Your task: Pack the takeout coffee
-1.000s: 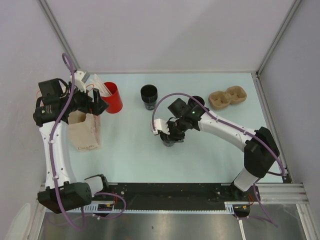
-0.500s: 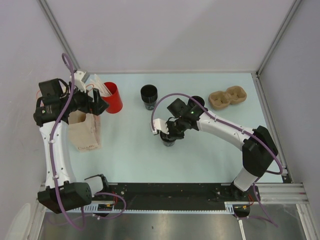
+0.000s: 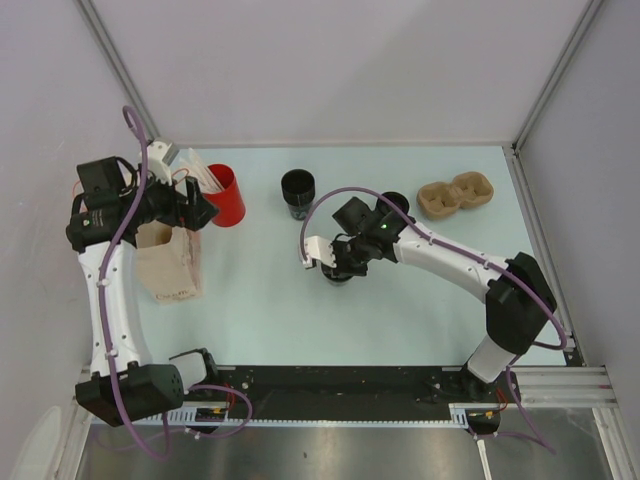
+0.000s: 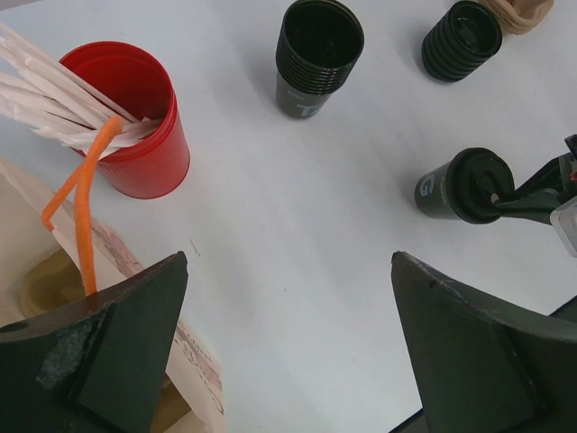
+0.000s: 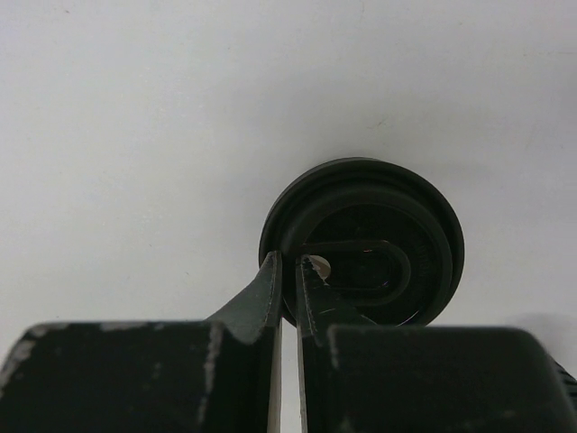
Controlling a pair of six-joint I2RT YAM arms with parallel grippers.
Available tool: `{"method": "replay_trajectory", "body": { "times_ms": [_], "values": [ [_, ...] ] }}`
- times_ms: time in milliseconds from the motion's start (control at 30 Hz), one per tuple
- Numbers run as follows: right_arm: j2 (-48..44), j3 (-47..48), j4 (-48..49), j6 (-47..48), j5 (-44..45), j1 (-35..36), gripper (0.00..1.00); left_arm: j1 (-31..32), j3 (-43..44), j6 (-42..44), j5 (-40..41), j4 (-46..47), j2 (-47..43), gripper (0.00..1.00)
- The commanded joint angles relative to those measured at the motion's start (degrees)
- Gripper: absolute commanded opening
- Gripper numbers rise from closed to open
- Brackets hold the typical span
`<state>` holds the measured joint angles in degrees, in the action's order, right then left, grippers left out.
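The takeout coffee is a small black cup with a black lid, standing mid-table; it also shows in the left wrist view and from above in the right wrist view. My right gripper is shut on the near left edge of its lid rim, one finger outside the rim and one on top of the lid. My left gripper hangs open over the table by the paper bag, nothing between its fingers.
A red cup with white sticks stands at the left, a brown paper bag below it. A stack of black cups, a ribbed black round piece and a cardboard cup carrier sit along the back.
My right gripper's jaws have closed onto the lid rim of the takeout coffee. The left arm has not moved.
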<state>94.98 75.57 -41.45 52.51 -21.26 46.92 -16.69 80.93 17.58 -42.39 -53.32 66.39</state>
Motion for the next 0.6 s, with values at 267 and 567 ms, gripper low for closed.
{"method": "replay_trajectory", "body": {
  "times_ms": [267,567],
  "values": [
    [-16.4,0.4,-4.1,-5.6,-4.9,-9.2,0.0,-0.5,15.4,7.6,5.7,-11.0,3.1,0.99],
    [-23.7,-1.8,-7.9,-6.2,-11.5,-19.6,0.0,-0.5,12.9,8.0,18.6,-9.6,-1.4,0.99]
  ]
}}
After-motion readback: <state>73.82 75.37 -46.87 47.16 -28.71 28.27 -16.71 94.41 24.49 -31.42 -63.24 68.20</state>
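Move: My right hand already pinches the lid of the coffee cup standing on the table. The cup tray on the table lies some 29 cm to its right, 22 cm ahead and 10 cm lower. The lid stack stands about 15 cm right and 18 cm ahead, the cup stack 9 cm left and 18 cm ahead. From my open left hand, the paper bag's middle is roughly 11 cm left, 1 cm back and 19 cm lower; the red cup is 12 cm straight ahead and 25 cm down. I keep my pinch on the lid and lift the coffee cup off the table, first nearly straight up, then swinging right towards the tray, about 12 cm up and 10 cm right in all. That wrist turns clockwise and tips its left side up, some 15–20 degrees. My open left hand rises about 4 cm, then eases 3 cm left beside the bag, rolling slightly. ##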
